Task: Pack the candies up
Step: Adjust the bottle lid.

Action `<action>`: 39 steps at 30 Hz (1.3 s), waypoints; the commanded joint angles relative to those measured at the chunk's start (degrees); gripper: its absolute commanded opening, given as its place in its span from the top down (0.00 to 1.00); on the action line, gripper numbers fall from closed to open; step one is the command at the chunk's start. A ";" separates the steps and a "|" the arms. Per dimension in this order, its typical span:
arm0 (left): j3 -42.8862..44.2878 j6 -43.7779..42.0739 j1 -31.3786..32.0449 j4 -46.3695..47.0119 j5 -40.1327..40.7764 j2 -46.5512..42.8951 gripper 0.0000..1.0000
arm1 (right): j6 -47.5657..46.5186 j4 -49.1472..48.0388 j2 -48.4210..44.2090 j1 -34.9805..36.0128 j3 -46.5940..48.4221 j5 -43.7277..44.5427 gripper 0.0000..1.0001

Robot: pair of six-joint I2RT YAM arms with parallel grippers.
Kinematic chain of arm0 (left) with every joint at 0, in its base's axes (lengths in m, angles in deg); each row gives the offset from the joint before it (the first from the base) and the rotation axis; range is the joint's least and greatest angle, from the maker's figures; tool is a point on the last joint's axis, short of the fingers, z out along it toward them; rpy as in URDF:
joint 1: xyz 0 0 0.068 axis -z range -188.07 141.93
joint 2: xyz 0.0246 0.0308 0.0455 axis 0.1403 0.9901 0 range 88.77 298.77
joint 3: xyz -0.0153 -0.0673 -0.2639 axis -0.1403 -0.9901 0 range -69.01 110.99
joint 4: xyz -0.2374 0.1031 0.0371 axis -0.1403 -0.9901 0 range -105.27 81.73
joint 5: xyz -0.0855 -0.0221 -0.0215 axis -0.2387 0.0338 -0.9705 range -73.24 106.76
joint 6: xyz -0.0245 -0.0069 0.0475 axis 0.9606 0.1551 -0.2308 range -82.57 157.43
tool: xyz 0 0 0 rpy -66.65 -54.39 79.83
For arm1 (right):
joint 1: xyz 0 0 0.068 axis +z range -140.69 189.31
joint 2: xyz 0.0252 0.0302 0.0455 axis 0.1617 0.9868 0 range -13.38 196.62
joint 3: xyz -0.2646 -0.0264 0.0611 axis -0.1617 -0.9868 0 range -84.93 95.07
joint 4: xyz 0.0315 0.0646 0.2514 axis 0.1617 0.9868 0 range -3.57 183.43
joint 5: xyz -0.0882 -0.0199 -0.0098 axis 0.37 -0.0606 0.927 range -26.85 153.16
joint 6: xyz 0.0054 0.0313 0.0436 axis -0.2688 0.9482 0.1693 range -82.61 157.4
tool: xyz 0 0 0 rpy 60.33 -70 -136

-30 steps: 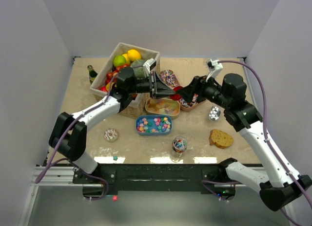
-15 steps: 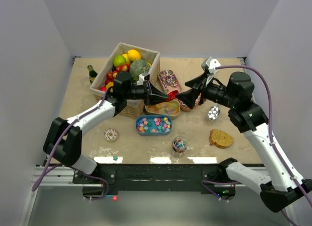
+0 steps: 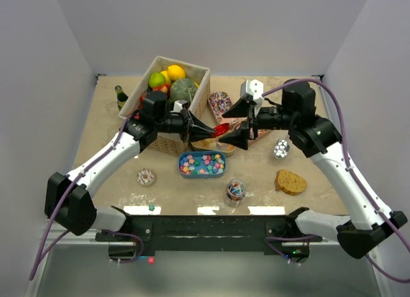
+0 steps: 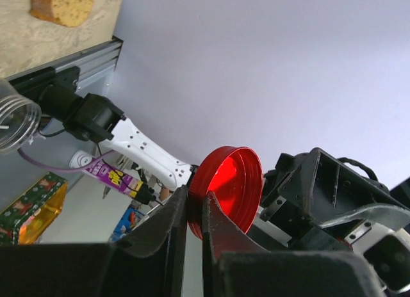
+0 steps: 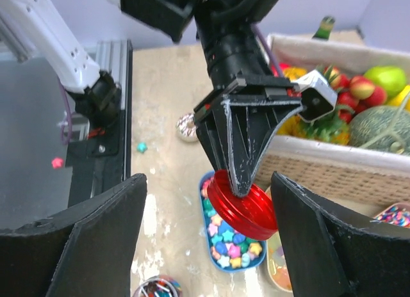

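Observation:
My left gripper (image 3: 210, 128) is shut on the rim of a red screw lid (image 3: 222, 127), held in the air over the trays. My right gripper (image 3: 225, 132) faces it, open, one finger on each side of the lid without touching it. In the right wrist view the lid (image 5: 243, 204) hangs between my wide fingers (image 5: 96, 233), pinched by the left gripper (image 5: 246, 134). The left wrist view shows the lid (image 4: 225, 191) at a slant in my left gripper (image 4: 195, 204). The candies lie below: pastel stars in a blue tray (image 3: 202, 164), yellow gummies (image 3: 214, 145), sprinkles (image 3: 221, 104) and striped ones in a jar (image 3: 236, 190).
A wicker basket of toy fruit (image 3: 168, 92) stands at the back left with a small bottle (image 3: 120, 96) beside it. A doughnut (image 3: 146, 176), a bread slice (image 3: 290, 182) and a foil ball (image 3: 280, 148) lie on the table. One teal star (image 3: 151, 207) sits by the front edge.
My right gripper has swung left to the lid and opened wider around it. My left gripper has drawn back a little to the left, still holding the lid.

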 commanded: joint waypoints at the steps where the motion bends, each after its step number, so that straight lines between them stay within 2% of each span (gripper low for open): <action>1: 3.62 -4.21 -0.26 -10.68 -0.98 -2.23 1.00 | -7.25 5.25 1.00 1.74 2.95 2.58 0.18; 8: 5.47 -5.53 -0.26 -14.38 -0.98 -2.67 1.00 | -11.04 9.74 2.76 4.55 2.43 5.83 0.21; 18: 6.08 -5.62 -0.26 -12.98 -1.95 -2.67 1.00 | -10.16 7.46 4.42 5.62 0.49 11.98 0.27; 21: 6.00 -5.09 -0.26 -12.01 -2.13 -3.11 1.00 | -9.37 6.58 5.30 5.70 0.58 14.00 0.34; 22: 5.99 -5.09 -0.26 -11.75 -2.30 -3.11 1.00 | -9.28 6.32 5.65 5.88 0.66 14.53 0.41; 27: 5.29 -4.13 -0.26 -8.85 -2.83 -3.29 0.96 | -8.23 5.17 6.01 5.79 0.49 16.55 0.58; 28: 5.20 -4.21 -0.26 -8.32 -2.66 -3.29 0.92 | -7.97 4.91 6.01 5.88 0.31 16.56 0.66; 30: 5.03 -4.12 -0.26 -6.83 -2.65 -3.55 0.86 | -7.61 4.73 6.10 5.79 0.23 16.56 0.74; 31: 4.94 -4.12 -0.26 -5.61 -2.48 -3.55 0.82 | -7.27 4.65 6.10 5.79 0.14 16.56 0.88; 33: 4.94 -4.21 -0.34 -4.37 -2.21 -3.73 0.77 | -6.13 4.65 6.45 5.79 -0.04 16.47 0.99; 36: 5.12 -5.52 -0.34 -3.13 -1.51 -3.73 0.69 | -4.10 4.47 6.89 5.88 -0.30 16.20 1.00; 39: 4.94 -8.42 -0.69 -2.78 -0.90 -3.38 0.57 | -2.00 3.77 6.63 5.79 -1.09 16.73 1.00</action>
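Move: The red lid is pinched in the left fingers, its middle about 3 cm to the right of that hand point and 1 cm ahead. From the open right hand, the lid lies about 6 cm below, 4 cm to the left and 1 cm ahead. Well below, some 38 cm under the right hand, are the blue candy tray, about 5 cm ahead and 9 cm left, and the gummy tray, about 15 cm ahead and 4 cm left. The lid is taken over from the left hand by the right: the right hand sinks about 6 cm onto it, easing some 2 cm left and forward and tipping its fingers about 10 degrees further down, then shuts them on the rim. The left hand holds it nearly in place throughout and opens its fingers only once the right has closed. ##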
